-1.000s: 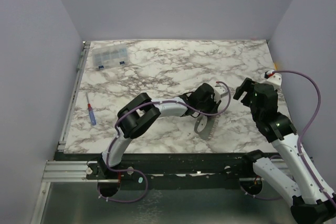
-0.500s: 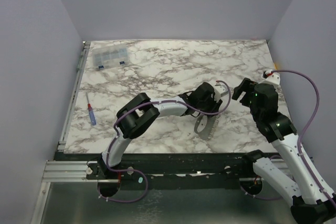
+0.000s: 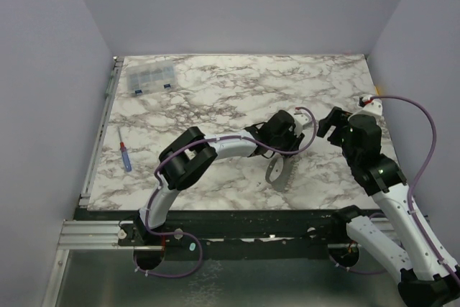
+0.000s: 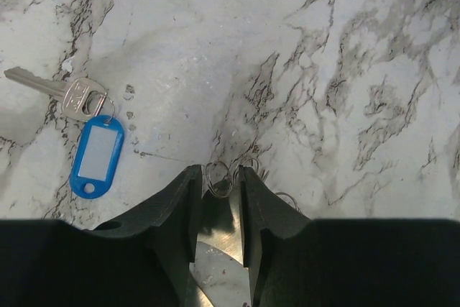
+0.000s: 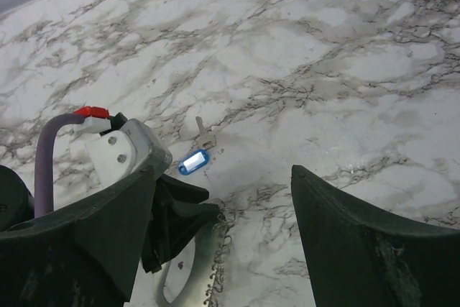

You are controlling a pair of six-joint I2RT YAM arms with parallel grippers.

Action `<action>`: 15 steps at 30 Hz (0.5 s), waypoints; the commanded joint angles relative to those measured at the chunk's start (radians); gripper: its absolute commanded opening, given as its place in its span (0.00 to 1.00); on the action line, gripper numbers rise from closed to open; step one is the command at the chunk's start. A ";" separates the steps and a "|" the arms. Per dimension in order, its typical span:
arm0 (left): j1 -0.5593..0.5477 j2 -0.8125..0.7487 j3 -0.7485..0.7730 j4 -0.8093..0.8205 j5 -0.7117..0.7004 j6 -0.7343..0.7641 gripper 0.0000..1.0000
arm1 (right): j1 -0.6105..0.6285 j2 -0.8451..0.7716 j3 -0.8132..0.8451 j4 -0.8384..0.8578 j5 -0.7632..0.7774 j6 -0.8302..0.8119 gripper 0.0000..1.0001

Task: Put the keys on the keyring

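My left gripper (image 4: 219, 176) hangs low over the marble table (image 4: 323, 48), its jaws a narrow gap apart. A thin wire keyring (image 4: 210, 183) lies between the fingertips, seemingly unpinched, on the edge of a silver metal plate (image 4: 219, 235). More small rings (image 4: 253, 164) poke out beside the right finger. One silver key (image 4: 65, 91) on a blue tag (image 4: 97, 154) lies to the left; the right wrist view also shows the key (image 5: 203, 131) and the tag (image 5: 192, 162). My right gripper (image 3: 334, 124) hovers wide open to the right, holding nothing.
The metal plate (image 3: 277, 170) has a row of small rings (image 5: 219, 264) along one edge. A clear compartment box (image 3: 151, 77) sits at the back left. A blue-and-red screwdriver (image 3: 125, 156) lies near the left edge. Purple walls enclose the table.
My left jaws have parted a little around the ring. The right gripper has drifted slightly toward the left arm.
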 commanded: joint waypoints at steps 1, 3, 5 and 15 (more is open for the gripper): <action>0.005 0.000 0.018 -0.036 -0.030 -0.018 0.32 | -0.004 -0.006 -0.009 0.021 -0.028 -0.013 0.80; 0.005 0.011 0.016 -0.037 -0.023 -0.033 0.30 | -0.004 -0.001 -0.009 0.022 -0.032 -0.013 0.79; 0.005 0.019 0.015 -0.038 -0.016 -0.046 0.28 | -0.004 0.000 -0.009 0.022 -0.032 -0.013 0.79; 0.003 0.042 0.017 -0.038 0.023 -0.085 0.13 | -0.004 0.004 -0.015 0.024 -0.033 -0.015 0.79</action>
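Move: Right at the left fingertips, some 2 cm below them, is the keyring's end ring; the plate's middle lies about 7 cm back and 3 cm left of the hand, 4 cm lower. The blue tag is roughly 8 cm ahead and 1 cm left, and the key about 12 cm straight ahead, both around 5 cm below. From the idle right hand that end ring lies some 2 cm ahead, 6 cm left and 20 cm down. Sinking about 1 cm over the forward, ring-lined corner of the keyring, the left hand slowly draws its fingers together from a third open to almost shut, barely travelling sideways and tilting only a few degrees. The fingertips stay close beside the rings; whether they catch one can't be seen. ##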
